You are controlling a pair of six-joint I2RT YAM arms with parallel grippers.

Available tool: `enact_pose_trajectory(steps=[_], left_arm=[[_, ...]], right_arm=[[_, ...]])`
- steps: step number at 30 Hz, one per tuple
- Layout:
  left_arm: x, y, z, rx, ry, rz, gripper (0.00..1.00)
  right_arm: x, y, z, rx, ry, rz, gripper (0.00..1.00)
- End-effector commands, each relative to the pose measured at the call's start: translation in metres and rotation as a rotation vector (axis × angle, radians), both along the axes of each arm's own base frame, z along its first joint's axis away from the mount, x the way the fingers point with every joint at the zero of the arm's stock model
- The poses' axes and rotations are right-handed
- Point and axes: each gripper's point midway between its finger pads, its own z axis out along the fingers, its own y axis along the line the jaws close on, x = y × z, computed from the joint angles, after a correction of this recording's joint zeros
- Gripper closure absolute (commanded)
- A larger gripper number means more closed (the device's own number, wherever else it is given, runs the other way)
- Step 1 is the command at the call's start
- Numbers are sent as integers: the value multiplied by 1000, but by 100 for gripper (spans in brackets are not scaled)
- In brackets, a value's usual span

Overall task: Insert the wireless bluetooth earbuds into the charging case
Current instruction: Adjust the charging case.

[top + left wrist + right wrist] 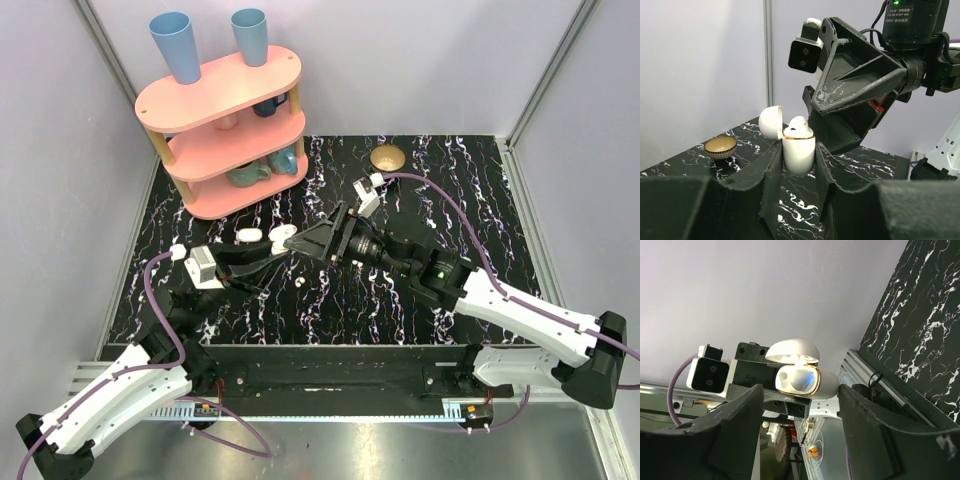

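The white charging case (799,147) stands upright with its lid (771,121) flipped open, and my left gripper (797,165) is shut on its body. One white earbud (799,125) sits in the case mouth. In the right wrist view the case (827,382) faces the camera with the earbud (802,379) in one socket and the other socket bare. My right gripper (800,392) hangs open just in front of the case, with nothing between its fingers. From above, the right gripper (303,240) meets the case (283,237). A small white speck (299,283), possibly an earbud, lies on the table.
A gold bowl (387,157) rests at the back of the black marbled table (450,190). A pink three-tier shelf (225,130) with blue cups (176,45) stands at the back left. Walls close the table in on three sides.
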Motion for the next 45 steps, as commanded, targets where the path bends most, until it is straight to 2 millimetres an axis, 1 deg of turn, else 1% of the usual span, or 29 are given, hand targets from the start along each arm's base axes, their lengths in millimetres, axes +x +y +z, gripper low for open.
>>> enact_pose_trajectory(steps=[1, 4, 8, 11, 14, 16, 17, 20, 26, 33, 45], left_arm=[[-3, 5, 20, -49, -56, 8, 100], [-4, 5, 21, -51, -57, 4, 100], [-5, 5, 22, -55, -60, 0, 100], [-4, 5, 21, -55, -57, 2, 100], [-4, 4, 21, -56, -55, 0, 100], [-5, 3, 20, -53, -55, -7, 100], [-5, 3, 19, -50, -51, -9, 100], [-6, 0, 16, -43, -43, -24, 100], [-6, -5, 9, -19, -18, -45, 100], [-4, -7, 2, 2, 5, -46, 100], [0, -9, -6, 23, 26, -41, 100]], right_arm=[[-2, 2, 19, 77, -9, 24, 32], [1, 4, 15, 72, 1, 16, 32], [2, 5, 15, 91, 12, 18, 34], [3, 5, 16, 96, 16, 17, 39], [3, 6, 15, 97, 17, 19, 46], [4, 6, 15, 97, 13, 17, 48], [4, 6, 16, 98, 9, 19, 52], [4, 7, 16, 93, -6, 24, 54], [2, 10, 21, 80, -49, 43, 62], [3, 12, 21, 26, -87, 47, 64], [7, 8, 24, -52, -158, 26, 64]])
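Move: The charging case, lid open, is already held in the left fingertips, its middle about 1 cm ahead, 2 cm right and 1 cm above that hand. From the right hand, its open fingers around the case, the middle is some 1 cm ahead and 1 cm left, level. On the table roughly 20 cm below lie a loose earbud about 1 cm ahead and 1 right of this hand, a second earbud 8 ahead and 13 right, and a white capsule 13 ahead and 11 left. Forward and a little left, only about 1.5 cm in all, the right hand eases onto the case and closes its fingers until they stop on it, one tip at the open mouth, the other at the base. It then keeps squeezing with rising grip effort, its wrist rolling back some 5 degrees. The left hand keeps its hold, nearly still. ##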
